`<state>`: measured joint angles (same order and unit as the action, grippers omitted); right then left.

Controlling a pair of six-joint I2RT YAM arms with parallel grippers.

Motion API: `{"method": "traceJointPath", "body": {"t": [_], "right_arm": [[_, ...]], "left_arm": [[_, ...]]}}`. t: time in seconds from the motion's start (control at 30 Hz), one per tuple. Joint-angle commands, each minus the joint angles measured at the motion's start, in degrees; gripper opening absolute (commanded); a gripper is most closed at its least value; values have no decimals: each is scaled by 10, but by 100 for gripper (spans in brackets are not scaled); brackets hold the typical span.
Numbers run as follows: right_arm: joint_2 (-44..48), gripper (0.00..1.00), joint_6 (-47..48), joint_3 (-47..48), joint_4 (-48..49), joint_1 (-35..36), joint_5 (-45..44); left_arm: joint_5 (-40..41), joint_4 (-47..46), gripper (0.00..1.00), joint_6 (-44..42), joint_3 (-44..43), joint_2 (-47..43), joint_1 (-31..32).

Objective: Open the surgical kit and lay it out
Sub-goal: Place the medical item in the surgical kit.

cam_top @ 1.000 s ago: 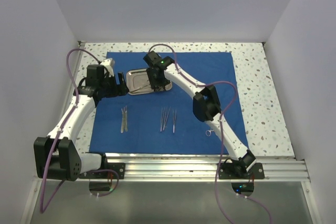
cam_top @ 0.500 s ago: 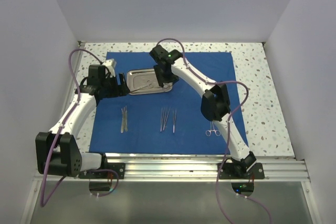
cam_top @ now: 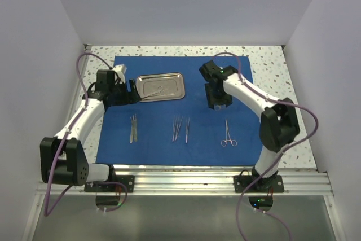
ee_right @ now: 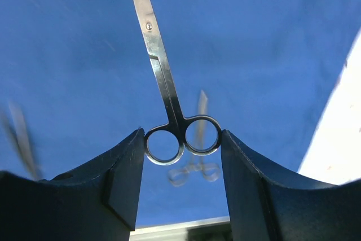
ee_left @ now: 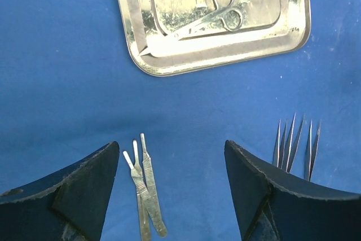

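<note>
The royal-blue cloth point(cam_top: 197, 77) of the surgical kit lies spread flat. At its back left sits the steel tray point(cam_top: 176, 77) point(ee_left: 282, 38), with one pair of ring-handled scissors point(ee_left: 211, 18) inside. My right gripper point(cam_top: 219, 104) point(ee_right: 181, 139) hovers above the cloth's right half, shut on the ring handles of a second pair of scissors point(ee_right: 161, 66), blades pointing away. A ring-handled clamp point(cam_top: 228, 135) point(ee_right: 194, 167) lies on the cloth below it. Thin tweezers point(cam_top: 180, 128) point(ee_left: 293, 142) lie mid-cloth. My left gripper point(cam_top: 127, 91) point(ee_left: 172, 196) stands open just left of the tray, holding nothing.
Flat silver handles point(cam_top: 133, 128) point(ee_left: 144, 190) lie on the cloth's left side, under my left gripper. Speckled tabletop point(cam_top: 282, 94) shows to the right of and behind the cloth. White walls close in on three sides. An aluminium rail point(cam_top: 186, 174) runs along the near edge.
My right arm has swung from over the tray to the right side of the cloth, carrying the scissors. The left arm has barely moved.
</note>
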<state>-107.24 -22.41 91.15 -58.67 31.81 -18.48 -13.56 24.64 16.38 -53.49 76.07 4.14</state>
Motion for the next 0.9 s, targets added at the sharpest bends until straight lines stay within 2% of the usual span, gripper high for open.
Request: {"method": "traceJointPath", "body": {"t": [0.0,0.27,0.4,0.43,0.47,0.5,0.53,0.57,0.73,0.83,0.87], "right_arm": [[109,0,-39,-104,20,3,-18],[232,0,-112,-330,44,2,6],[252,0,-122,-368,43,3,23],[252,8,-119,-369,41,2,30],[251,41,-115,-368,38,3,39],[250,54,-114,-363,35,2,39],[249,63,-112,-359,24,2,38],[246,88,-110,-340,18,2,40],[217,92,-75,-222,1,3,37],[141,92,-50,-97,1,4,49],[118,91,-37,-28,6,7,56]], "left_arm": [[-18,-31,79,3,1,16,0],[-23,-23,77,8,-21,52,4],[-24,-18,76,8,-28,57,8],[-23,-17,76,8,-30,58,9],[-23,-16,76,8,-31,58,10],[-20,-14,76,8,-32,58,9],[-18,-13,76,8,-35,58,9],[-16,-9,76,7,-35,58,9],[2,-2,76,4,-39,50,9],[18,-1,76,6,-42,53,9],[24,1,76,6,-44,57,9]]}}
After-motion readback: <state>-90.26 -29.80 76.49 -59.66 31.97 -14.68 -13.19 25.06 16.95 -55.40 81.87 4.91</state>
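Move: The right hand, holding scissors by the finger rings, is bound for the laid-out scissors about 10 cm back and 5 cm to its right, some 9 cm below. At that same depth the tweezers group lies about 8 cm back and 17 cm left, and the tray about 10 cm ahead and 24 cm left. From the left hand the laid-out scissors are some 41 cm right, 9 cm back and 11 cm below. The right fingers open and let go of the scissors' rings by the laid-out pair, after carrying them back about 14 cm, right and down, turning some 10 degrees clockwise. Open, the hand then heads forward, up and left, back towards the tray. The empty left hand sinks 2 to 3 cm, tipping down slightly. ##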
